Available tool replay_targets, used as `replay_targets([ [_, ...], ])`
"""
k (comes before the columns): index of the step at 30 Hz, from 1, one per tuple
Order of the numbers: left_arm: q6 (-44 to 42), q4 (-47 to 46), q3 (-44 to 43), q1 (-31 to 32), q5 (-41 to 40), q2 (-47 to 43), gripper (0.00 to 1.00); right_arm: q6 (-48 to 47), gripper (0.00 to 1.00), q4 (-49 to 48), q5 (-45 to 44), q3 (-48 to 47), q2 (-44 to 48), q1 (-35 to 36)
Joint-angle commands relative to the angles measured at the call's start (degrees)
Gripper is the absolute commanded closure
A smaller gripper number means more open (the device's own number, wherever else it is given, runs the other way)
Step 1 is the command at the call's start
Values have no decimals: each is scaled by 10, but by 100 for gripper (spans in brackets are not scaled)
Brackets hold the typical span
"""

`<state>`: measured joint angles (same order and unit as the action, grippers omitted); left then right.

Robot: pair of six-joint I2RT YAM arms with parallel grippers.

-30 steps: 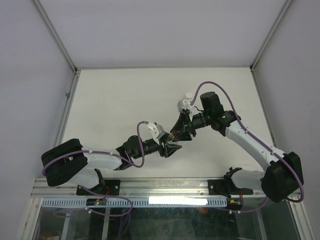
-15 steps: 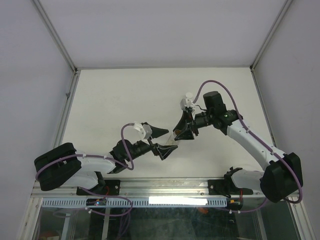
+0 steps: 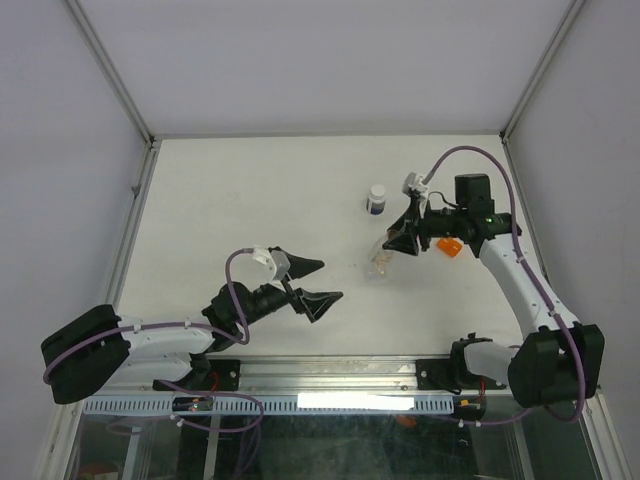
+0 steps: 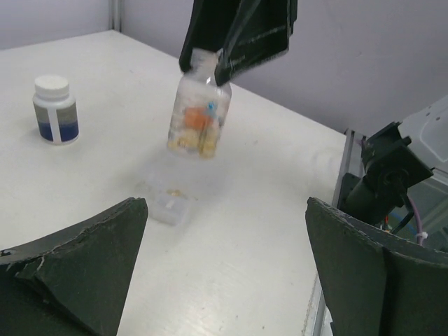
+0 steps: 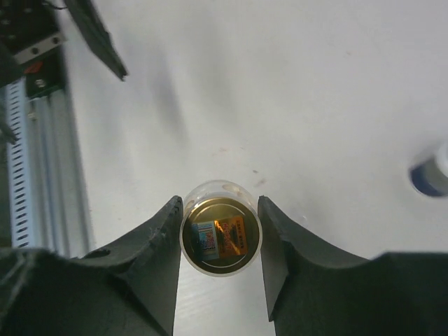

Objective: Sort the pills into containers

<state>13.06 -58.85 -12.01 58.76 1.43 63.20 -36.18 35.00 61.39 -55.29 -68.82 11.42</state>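
My right gripper (image 5: 220,238) is shut on the small clear vial (image 5: 220,234), whose round end faces the wrist camera. In the left wrist view the vial (image 4: 199,122) hangs tilted above the table, gripped at its top, with orange and tan pills (image 4: 198,131) inside. Under it on the table lies the flat transparent box (image 4: 166,203) with a few tan bits in it. From above, the right gripper (image 3: 403,240) holds the vial (image 3: 383,255) at centre right. My left gripper (image 3: 308,285) is open and empty, well to the left of the vial.
A white pill bottle (image 3: 376,199) with a blue label stands behind the vial, also seen as the bottle (image 4: 54,110) at the left. A small orange object (image 3: 448,247) lies under the right arm. The metal rail (image 3: 320,375) runs along the near edge.
The left gripper has opened wide, let go of the vial and drawn back to the left. The right arm has carried the vial to the right, uncovering the white bottle.
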Motion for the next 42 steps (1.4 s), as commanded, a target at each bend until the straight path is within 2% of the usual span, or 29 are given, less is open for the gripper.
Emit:
replay_targets([
  [1, 10, 7, 17, -9, -10, -4, 1, 47, 100, -44, -96, -25, 30, -63],
  [8, 3, 19, 28, -15, 0, -5, 1, 115, 100, -155, -294, -21, 13, -119],
  [11, -6, 20, 31, -15, 7, -4, 1, 111, 100, -188, -331, -43, -30, -152],
  [18, -14, -5, 46, -15, 17, -6, 2, 109, 100, -208, -354, -158, -203, -238],
  [24, -30, -10, 46, -15, 27, -1, 2, 96, 100, -182, -385, -243, -313, -252],
  [32, -57, -28, 47, -15, 38, 17, 3, 91, 100, -185, -411, -252, -352, -273],
  [42, -80, -46, 44, -15, 61, 31, 2, 47, 96, -161, -393, -203, -318, -326],
])
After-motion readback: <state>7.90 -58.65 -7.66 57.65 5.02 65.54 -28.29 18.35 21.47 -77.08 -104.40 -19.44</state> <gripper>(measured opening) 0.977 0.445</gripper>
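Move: Out to the right-far side of the table is the bare spot for the held pill bottle, roughly 23 cm ahead of the right hand, 31 cm to its right and 17 cm below. The orange container lies about 12 cm ahead and 20 cm right; the white bottle 24 cm ahead and 2 cm left of straight; the clear box 3 cm ahead, 2 cm right. From the left hand that spot is about 29 cm ahead and 40 cm right. Swinging away from the clear box, the right hand carries the pill bottle, still pinched by its top, about 30 cm right and 23 cm forward past the orange container, sinking some 9 cm mostly in the later half. Its wrist turns some 60 degrees clockwise, from fingers leftward to forward and steeper down. The emptied left hand sinks about 5 cm, fingers staying wide open. ##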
